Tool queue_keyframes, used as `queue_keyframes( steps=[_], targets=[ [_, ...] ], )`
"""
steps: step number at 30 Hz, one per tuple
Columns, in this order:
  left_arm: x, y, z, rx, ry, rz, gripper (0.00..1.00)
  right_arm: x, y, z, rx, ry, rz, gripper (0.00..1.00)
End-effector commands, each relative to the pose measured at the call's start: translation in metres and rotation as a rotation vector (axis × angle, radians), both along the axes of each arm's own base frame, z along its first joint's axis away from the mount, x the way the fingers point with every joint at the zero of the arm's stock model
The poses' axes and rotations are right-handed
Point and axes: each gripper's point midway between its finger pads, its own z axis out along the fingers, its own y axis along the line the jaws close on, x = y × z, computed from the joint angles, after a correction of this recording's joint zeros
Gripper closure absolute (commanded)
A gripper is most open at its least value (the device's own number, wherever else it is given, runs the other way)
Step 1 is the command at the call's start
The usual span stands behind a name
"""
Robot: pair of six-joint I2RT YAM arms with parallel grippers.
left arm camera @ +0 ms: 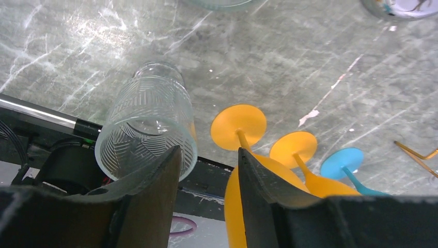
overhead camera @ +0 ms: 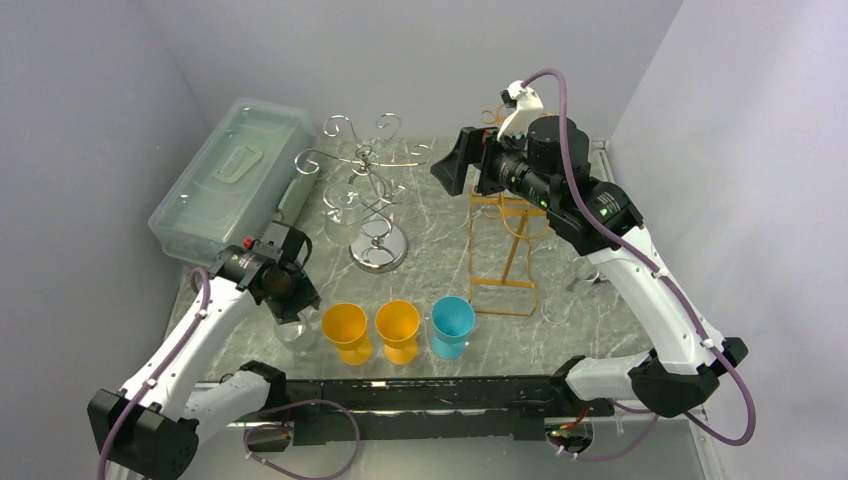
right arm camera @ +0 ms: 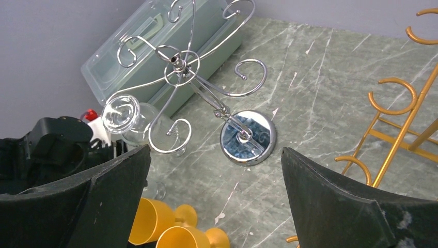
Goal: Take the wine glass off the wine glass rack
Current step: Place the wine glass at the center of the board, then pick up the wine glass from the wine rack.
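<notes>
The chrome wire wine glass rack (overhead camera: 366, 170) (right arm camera: 182, 63) stands mid-table on a round base (right arm camera: 247, 137). A clear wine glass (right arm camera: 126, 120) (overhead camera: 341, 209) hangs upside down from one of its left hooks. My right gripper (overhead camera: 452, 161) (right arm camera: 215, 153) hovers high to the right of the rack, open wide and holding nothing. My left gripper (overhead camera: 294, 306) (left arm camera: 208, 151) is low at the front left, its jaws apart with nothing between them. A clear patterned glass (left arm camera: 149, 125) (overhead camera: 296, 331) stands upright on the table just beside its left finger (left arm camera: 155, 196).
Two yellow goblets (overhead camera: 347, 330) (overhead camera: 398, 328) and a blue goblet (overhead camera: 452, 325) stand in a row at the front. A gold wire rack (overhead camera: 505, 240) stands to the right of the chrome one. A lidded plastic box (overhead camera: 235, 175) lies at the back left.
</notes>
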Motion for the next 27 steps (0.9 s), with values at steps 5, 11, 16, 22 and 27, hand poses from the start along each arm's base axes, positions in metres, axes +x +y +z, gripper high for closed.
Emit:
queue_keyframes(
  steps=[5, 11, 16, 22, 27],
  targets=[
    [0.008, 0.0, 0.048, -0.034, -0.124, -0.016, 0.42, -0.004, -0.006, 0.019, 0.022, -0.051, -0.014, 0.0],
    [0.015, 0.005, 0.092, -0.025, -0.266, -0.052, 0.28, -0.004, -0.006, 0.018, 0.015, -0.048, -0.014, 0.0],
    [0.024, 0.013, 0.14, -0.004, -0.429, -0.088, 0.07, 0.0, -0.011, 0.017, 0.004, -0.048, -0.045, 0.0],
    [0.037, 0.023, 0.194, 0.058, -0.618, -0.138, 0.01, 0.002, -0.01, 0.016, 0.0, -0.038, -0.054, 0.0],
    [0.057, 0.022, 0.235, 0.116, -0.753, -0.223, 0.01, 0.005, -0.013, 0.014, -0.013, -0.025, -0.078, 0.0]
  ],
)
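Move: The last glass still hanging on the silver rack is roughly 14 cm ahead of the left hand, 4 cm right and 8 cm higher. The glass just set down has its middle about 4 cm left, 3 cm back and 7 cm below; the other standing glass is some 9 cm ahead and 4 cm left, the nearest yellow goblet 5 cm back and 7 cm right. From the right hand the hanging glass lies about 18 cm left, 4 cm ahead and 21 cm lower. Lift the left gripper clear of the glass just set down, its half-open fingers coming free from either side of the glass wall, and raise it almost straight up about 19 cm, picking up speed. On the way spread the fingers fully and tip them up and forward by some 35 degrees. ##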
